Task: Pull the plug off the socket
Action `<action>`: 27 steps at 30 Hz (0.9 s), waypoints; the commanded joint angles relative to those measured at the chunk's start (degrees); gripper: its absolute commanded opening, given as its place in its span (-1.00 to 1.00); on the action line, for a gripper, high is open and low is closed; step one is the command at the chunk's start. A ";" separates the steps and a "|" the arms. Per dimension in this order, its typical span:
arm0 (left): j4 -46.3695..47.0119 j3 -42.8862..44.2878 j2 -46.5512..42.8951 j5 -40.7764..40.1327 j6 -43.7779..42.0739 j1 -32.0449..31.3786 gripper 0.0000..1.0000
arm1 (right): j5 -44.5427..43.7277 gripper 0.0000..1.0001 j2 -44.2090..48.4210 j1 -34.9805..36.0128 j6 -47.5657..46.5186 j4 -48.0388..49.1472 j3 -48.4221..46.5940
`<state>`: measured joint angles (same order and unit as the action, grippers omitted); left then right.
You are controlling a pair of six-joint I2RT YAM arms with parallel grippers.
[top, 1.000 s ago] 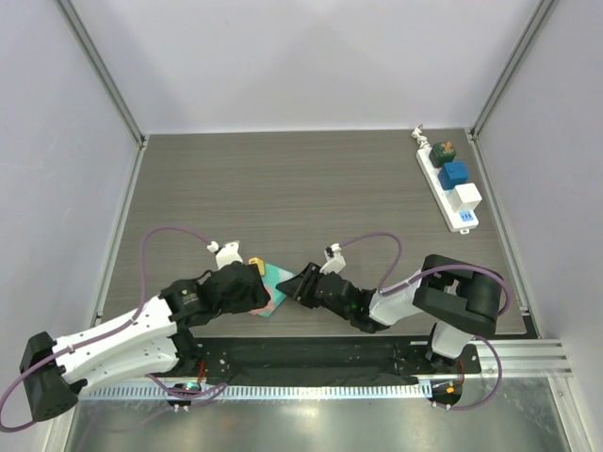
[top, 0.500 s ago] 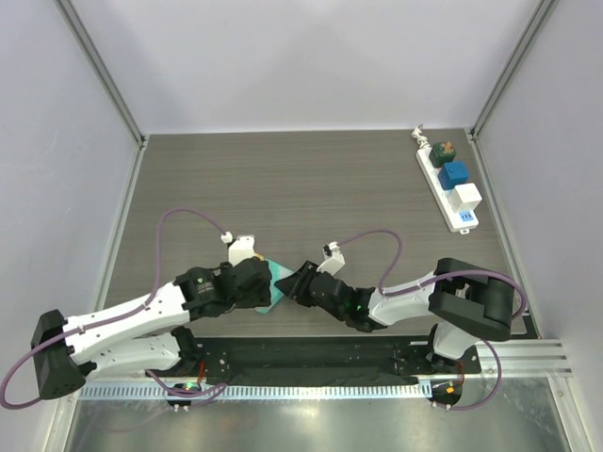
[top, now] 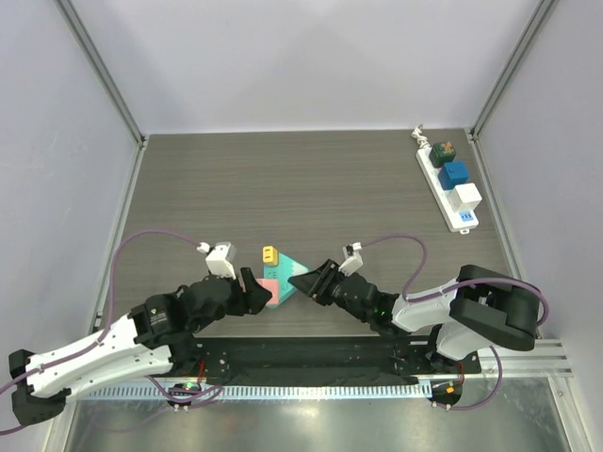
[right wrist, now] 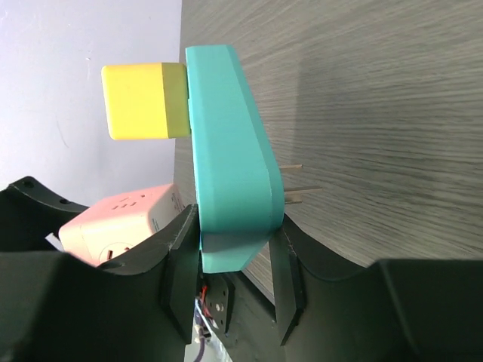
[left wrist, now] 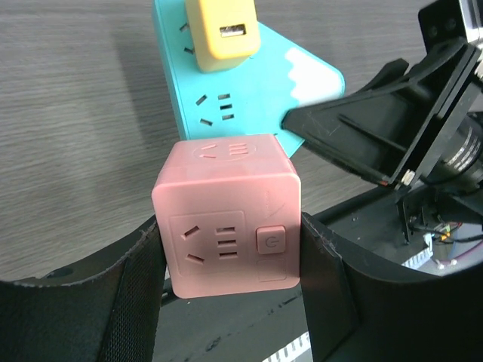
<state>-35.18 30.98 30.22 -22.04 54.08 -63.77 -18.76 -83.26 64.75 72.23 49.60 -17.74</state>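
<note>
The socket [top: 448,188], a long white power strip, lies at the far right with a green plug [top: 445,151], a blue plug [top: 453,174] and a white plug [top: 466,198] in it; neither gripper is near it. Near the front, my left gripper [top: 252,290] [left wrist: 230,226] is shut on a pink cube adapter [left wrist: 226,215] [top: 270,288]. My right gripper [top: 303,281] [right wrist: 234,226] is shut on a corner of a teal triangular block [right wrist: 226,151] [top: 285,269], held face up. A yellow plug [left wrist: 221,34] [right wrist: 143,100] sits in the block. I cannot tell whether the cube touches the block.
Three metal prongs [right wrist: 298,185] stick out of the teal block's back face. Grey walls and metal posts close in the wooden table [top: 311,188] at left, right and back. A metal rail [top: 528,353] runs along the near edge by the arm bases.
My left arm has risen and turned, bringing the yellow plug and the pink cube into view. The right gripper and the teal block have shifted a little to the right.
</note>
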 commanded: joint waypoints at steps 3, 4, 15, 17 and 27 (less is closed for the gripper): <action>10.57 0.39 -4.02 4.47 -1.17 -1.27 -1.00 | -1.62 -0.98 -1.11 -2.35 -4.64 -10.74 2.62; 9.09 0.74 -4.20 4.03 -1.09 -1.27 -1.00 | -3.11 -0.98 -0.68 -2.35 -4.81 -13.98 2.27; -5.05 18.25 11.02 -2.32 -2.30 -1.27 -1.00 | -16.92 -0.98 6.01 0.90 -10.26 -35.54 -5.81; 0.87 16.58 8.90 1.12 -2.67 -1.27 -1.00 | -17.62 -0.98 6.01 1.25 -10.70 -37.03 -7.04; -14.56 14.74 8.19 -12.75 3.38 -1.18 -1.00 | -14.55 -0.98 18.30 -1.55 -10.35 -34.14 1.12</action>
<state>-44.47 46.87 38.85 -27.57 54.35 -64.82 -30.59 -68.93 64.71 64.38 18.92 -19.68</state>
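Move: My left fingers still grip the pink plug and my right fingers the right-hand corner of the teal socket; the plug still seems to be in. From my left hand the socket's middle is about 3 cm ahead, 3 cm right and 4 cm below; the yellow plug sits on it, some 9 cm straight ahead and 3 cm lower. From my right hand the pink plug is roughly 7 cm left, 3 cm back and 3 cm higher. I keep both grips almost in place at first, dipping about a centimetre, then part them sharply. My left hand lifts the pink plug up off the socket, ending about 6 cm higher after settling slightly from its peak; my right hand drops some 2 cm and carries the teal socket about 6 cm right, rolling some 20 degrees so its left side goes down. ##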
